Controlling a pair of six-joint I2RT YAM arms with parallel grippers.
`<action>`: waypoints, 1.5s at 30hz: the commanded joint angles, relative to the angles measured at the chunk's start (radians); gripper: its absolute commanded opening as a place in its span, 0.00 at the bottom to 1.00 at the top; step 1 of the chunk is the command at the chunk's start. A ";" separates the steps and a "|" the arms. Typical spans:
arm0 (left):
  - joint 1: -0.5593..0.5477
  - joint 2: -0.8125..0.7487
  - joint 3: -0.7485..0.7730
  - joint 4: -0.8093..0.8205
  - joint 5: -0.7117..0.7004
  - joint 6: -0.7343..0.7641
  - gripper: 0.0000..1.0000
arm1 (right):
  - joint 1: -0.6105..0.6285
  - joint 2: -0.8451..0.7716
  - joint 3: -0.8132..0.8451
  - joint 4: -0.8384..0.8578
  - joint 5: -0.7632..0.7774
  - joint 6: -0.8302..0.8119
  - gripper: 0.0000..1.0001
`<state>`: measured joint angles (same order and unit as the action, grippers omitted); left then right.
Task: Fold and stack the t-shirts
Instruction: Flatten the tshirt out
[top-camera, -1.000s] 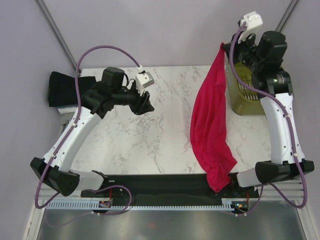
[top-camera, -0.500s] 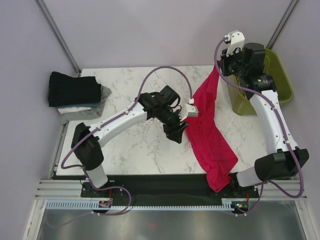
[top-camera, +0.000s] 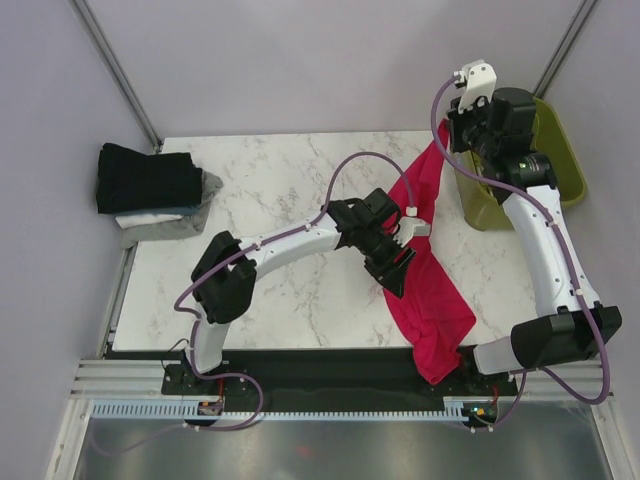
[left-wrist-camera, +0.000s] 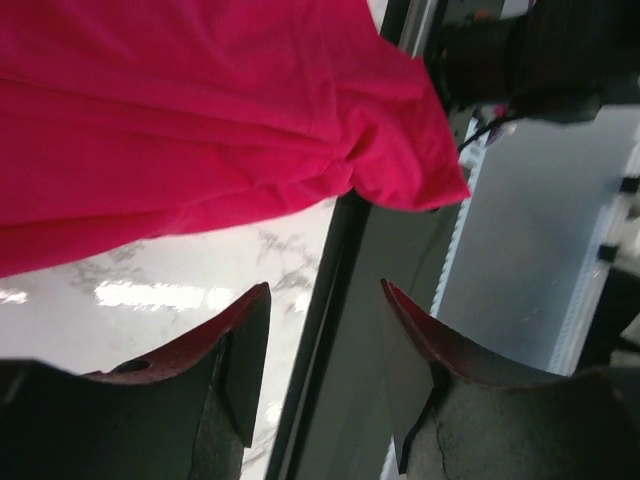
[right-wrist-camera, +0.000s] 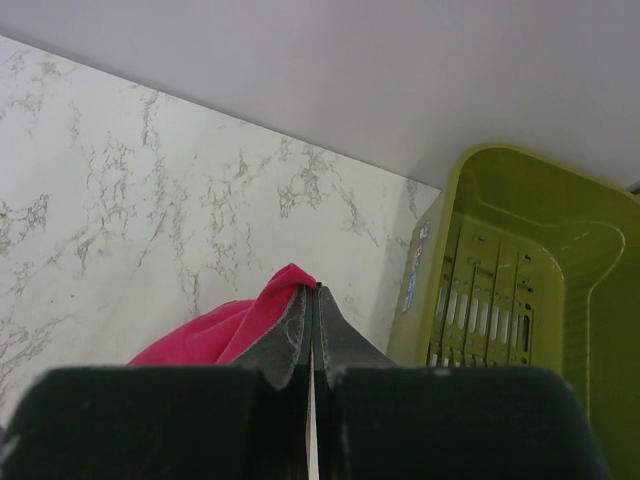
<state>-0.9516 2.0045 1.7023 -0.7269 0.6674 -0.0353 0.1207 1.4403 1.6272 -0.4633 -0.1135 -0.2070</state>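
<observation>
A crimson-pink t-shirt (top-camera: 430, 290) hangs in a long drape from my right gripper (top-camera: 446, 146), which is raised at the back right. Its lower end trails over the table's front edge. In the right wrist view the right gripper (right-wrist-camera: 313, 292) is shut on a fold of the t-shirt (right-wrist-camera: 230, 335). My left gripper (top-camera: 398, 280) reaches across to the shirt's left edge, about halfway down. In the left wrist view the left gripper (left-wrist-camera: 325, 300) stands open and empty, with the t-shirt (left-wrist-camera: 200, 120) just beyond the tips. Folded t-shirts sit at the back left: black (top-camera: 148, 178) on white (top-camera: 150, 215) and grey (top-camera: 207, 188).
An olive-green plastic basket (top-camera: 560, 160) stands at the back right beside the right arm, and it also shows in the right wrist view (right-wrist-camera: 520, 270). The marble table (top-camera: 270, 190) ends at a black rail (top-camera: 300, 365) in front.
The left arm has swung from the table's left side across to the hanging shirt, its jaws open. The right arm has lowered slightly and then held still with the shirt.
</observation>
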 joint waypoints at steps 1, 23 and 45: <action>-0.029 0.020 0.003 0.173 0.034 -0.289 0.55 | -0.001 -0.044 0.003 0.046 0.015 -0.002 0.00; -0.141 0.123 -0.052 0.353 -0.111 -0.623 0.56 | 0.000 -0.077 -0.012 0.031 0.008 -0.006 0.00; -0.139 0.168 0.005 0.351 -0.100 -0.580 0.54 | 0.000 -0.103 -0.058 0.045 0.014 -0.015 0.00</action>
<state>-1.0897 2.1513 1.6512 -0.4023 0.5522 -0.6201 0.1207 1.3670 1.5757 -0.4633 -0.1070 -0.2115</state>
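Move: The near end of the t-shirt, spilling over the table's front edge, is about 13 cm back, 8 cm right and 13 cm below my left hand. The shirt's right near corner lies some 8 cm back and 16 cm right of that hand; the right arm's foot is 17 cm back and 16 cm right. From my right hand, that near end is roughly 39 cm back, 2 cm left and 36 cm down; the green bin is 5 cm ahead, 14 cm right and 27 cm lower. With its fingers half open, I bring my left hand about 7 cm right over the t-shirt, then down some 5 cm and a little back towards the near end at the table edge, easing up about a centimetre at the finish. Its wrist turns roughly 20 degrees counter-clockwise. My right hand keeps its pinch on the far end high up and draws back about 2 cm. ##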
